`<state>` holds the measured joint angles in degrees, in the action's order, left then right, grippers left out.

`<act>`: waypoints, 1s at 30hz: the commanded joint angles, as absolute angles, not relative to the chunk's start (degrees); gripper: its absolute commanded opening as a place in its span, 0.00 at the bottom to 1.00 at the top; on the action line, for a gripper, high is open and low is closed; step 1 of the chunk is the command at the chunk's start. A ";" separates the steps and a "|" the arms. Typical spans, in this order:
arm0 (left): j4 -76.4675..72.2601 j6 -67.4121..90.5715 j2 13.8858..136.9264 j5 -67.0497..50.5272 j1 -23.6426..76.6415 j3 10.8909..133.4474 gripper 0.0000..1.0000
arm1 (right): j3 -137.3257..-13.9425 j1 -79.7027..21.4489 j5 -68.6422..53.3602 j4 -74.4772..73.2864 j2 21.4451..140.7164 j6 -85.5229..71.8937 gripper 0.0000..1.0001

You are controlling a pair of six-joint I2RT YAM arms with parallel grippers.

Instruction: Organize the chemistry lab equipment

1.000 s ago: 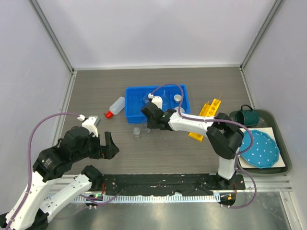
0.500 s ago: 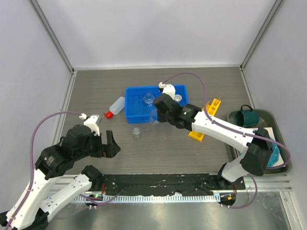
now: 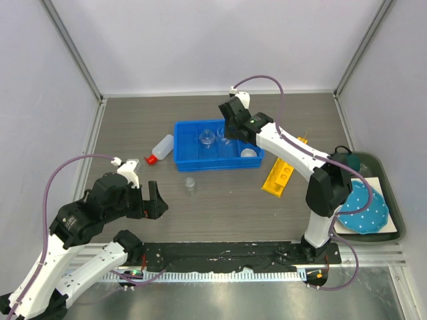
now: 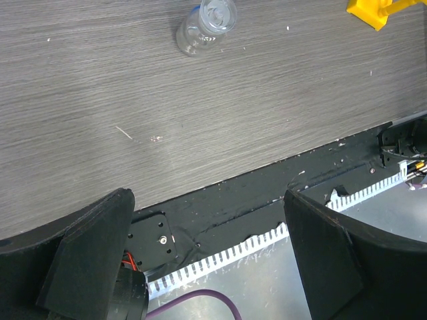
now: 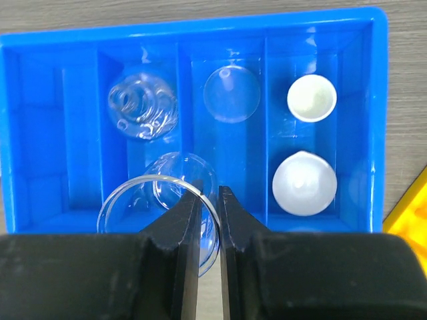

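Observation:
My right gripper (image 5: 210,193) is shut on the wall of a clear glass beaker (image 5: 157,200), one finger inside the rim and one outside. It holds the beaker over the near middle of the blue tray (image 5: 200,30). The tray holds a glass funnel (image 5: 141,107), a clear round dish (image 5: 231,93) and two white dishes (image 5: 311,98) (image 5: 303,183). From above, the right gripper (image 3: 225,133) hangs over the tray (image 3: 177,143). A small glass beaker (image 3: 191,182) (image 4: 207,25) stands on the table. My left gripper (image 3: 143,200) (image 4: 207,260) is open and holds nothing, near the front edge.
A red-capped squeeze bottle (image 3: 161,147) lies left of the tray. A yellow tube rack (image 3: 280,175) (image 4: 373,10) lies right of it. A dark tray at the far right holds a teal mug (image 3: 343,162) and a blue dotted plate (image 3: 363,207).
The right arm has carried the beaker from the table in front of the tray up and back over the tray. The left arm has barely moved.

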<state>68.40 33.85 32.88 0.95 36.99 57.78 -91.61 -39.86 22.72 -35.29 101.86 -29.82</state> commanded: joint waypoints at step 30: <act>68.55 33.66 32.70 0.97 36.74 60.29 1.00 | -105.20 -41.31 18.46 -38.14 114.95 -29.44 0.01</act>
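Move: The right hand holds the glass beaker by its rim above the blue box; the free near half of the flask's compartment lies about 7 cm to its left, level with it and 17 cm below. In that compartment's far half stands the flask, 7 cm left and 5 cm ahead; the funnel is 5 cm ahead, 1 cm left, the white bowl 6 cm right, level. From the left hand that free spot lies some 27 cm ahead and 14 cm right. Still pinching the beaker, the right hand dips about 4 cm, easing forward over the box, then shifts left. ##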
